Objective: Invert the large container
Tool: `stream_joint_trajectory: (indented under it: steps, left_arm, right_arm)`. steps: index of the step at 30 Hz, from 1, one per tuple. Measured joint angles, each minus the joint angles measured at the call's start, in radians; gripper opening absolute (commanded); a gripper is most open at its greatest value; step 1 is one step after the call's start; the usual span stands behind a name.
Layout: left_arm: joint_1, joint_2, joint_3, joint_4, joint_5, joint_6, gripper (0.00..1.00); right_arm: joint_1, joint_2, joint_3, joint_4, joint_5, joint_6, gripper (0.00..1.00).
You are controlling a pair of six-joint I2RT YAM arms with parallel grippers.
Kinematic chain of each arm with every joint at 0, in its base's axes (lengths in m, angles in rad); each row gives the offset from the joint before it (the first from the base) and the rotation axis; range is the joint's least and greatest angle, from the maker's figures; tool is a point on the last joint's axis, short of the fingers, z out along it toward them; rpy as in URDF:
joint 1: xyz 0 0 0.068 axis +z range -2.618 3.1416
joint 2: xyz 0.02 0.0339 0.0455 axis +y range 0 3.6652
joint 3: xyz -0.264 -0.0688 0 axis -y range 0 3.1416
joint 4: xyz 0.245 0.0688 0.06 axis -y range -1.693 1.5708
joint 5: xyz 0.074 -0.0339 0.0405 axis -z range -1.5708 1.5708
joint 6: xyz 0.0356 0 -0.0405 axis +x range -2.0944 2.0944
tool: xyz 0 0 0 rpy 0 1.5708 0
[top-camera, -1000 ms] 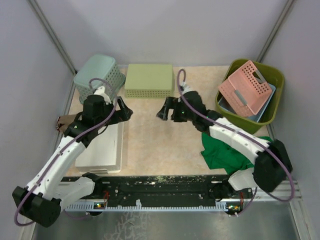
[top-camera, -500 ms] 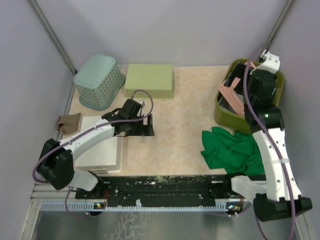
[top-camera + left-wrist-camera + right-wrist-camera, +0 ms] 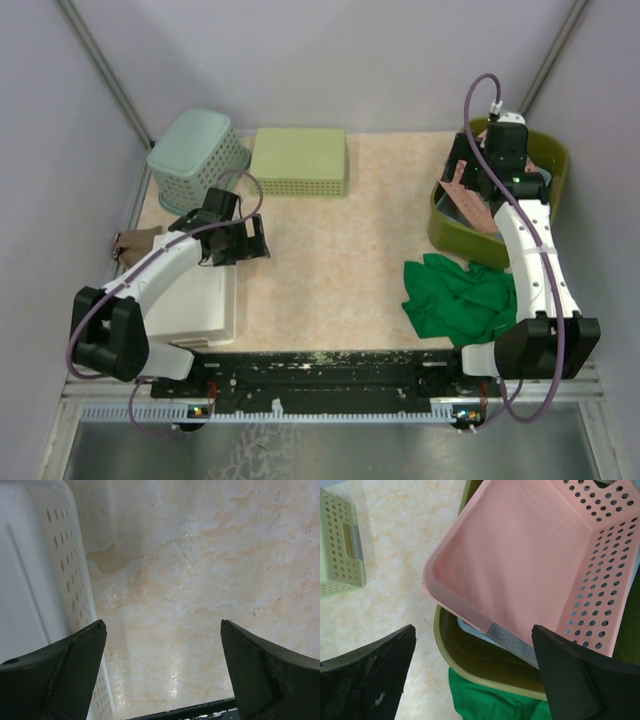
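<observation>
The large container (image 3: pixel 443 226) is a dark olive-green tub standing open side up at the back right. A pink perforated basket (image 3: pixel 458 181) lies tilted inside it, over a grey-blue one (image 3: pixel 516 649). My right gripper (image 3: pixel 495 188) hovers above the tub and is open. In the right wrist view the right gripper (image 3: pixel 473 630) has the tub's near rim (image 3: pixel 490 684) and the pink basket (image 3: pixel 530 555) showing between its fingers, touching neither. My left gripper (image 3: pixel 255 240) is open over bare table beside the white basket (image 3: pixel 200 295). In the left wrist view the left gripper (image 3: pixel 163 623) holds nothing.
A green cloth (image 3: pixel 460 300) lies against the tub's front. An upturned teal basket (image 3: pixel 197 160) and a pale yellow-green basket (image 3: pixel 298 160) sit at the back left. A small brown object (image 3: pixel 135 243) lies by the left wall. Walls close in both sides.
The right arm swung from the table's middle to above the tub and its jaws widened. The left gripper moved out to the middle, then drew back left toward the white basket.
</observation>
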Motion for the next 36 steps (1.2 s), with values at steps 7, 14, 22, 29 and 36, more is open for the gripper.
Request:
stream_joint_trajectory:
  steps: [7, 14, 22, 29, 36]
  left_arm:
    - [-0.111, -0.037, 0.071, -0.008, 0.013, 0.030, 1.00]
    - [-0.264, -0.073, 0.121, 0.009, 0.045, 0.032, 1.00]
    - [-0.280, -0.074, 0.112, 0.014, 0.050, 0.019, 1.00]
    - [-0.288, -0.093, 0.082, 0.014, 0.049, 0.006, 1.00]
    - [-0.289, -0.103, 0.082, 0.014, 0.044, 0.007, 1.00]
  right_arm:
    - [-0.007, 0.051, 0.058, 0.002, -0.033, 0.002, 0.94]
    - [-0.029, 0.176, 0.175, 0.005, -0.061, 0.060, 0.83]
    - [-0.083, 0.379, 0.343, -0.005, -0.079, 0.174, 0.45]
    - [-0.087, 0.435, 0.346, -0.043, -0.100, 0.222, 0.00]
    - [-0.089, 0.317, 0.348, -0.075, -0.081, 0.222, 0.00]
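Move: The pink container lies tilted in the olive bin, its middle about 8 cm right of the right hand, 4 cm ahead and 8 cm lower. The bin is centred some 10 cm to the right and 5 cm ahead, 18 cm down; the green cloth is about 18 cm back and 4 cm right, on the table. From the left hand, the pink container is roughly 53 cm right, 12 cm ahead and 11 cm higher. Forward about 10 cm over the pink container, open at first, the right hand rolls its left side up and dips some 4 cm, closing to pinch the container's left rim. It then lifts the rim about 4 cm while drawing back a little. The left hand, still open, moves right and up, away from the upturned white container. ##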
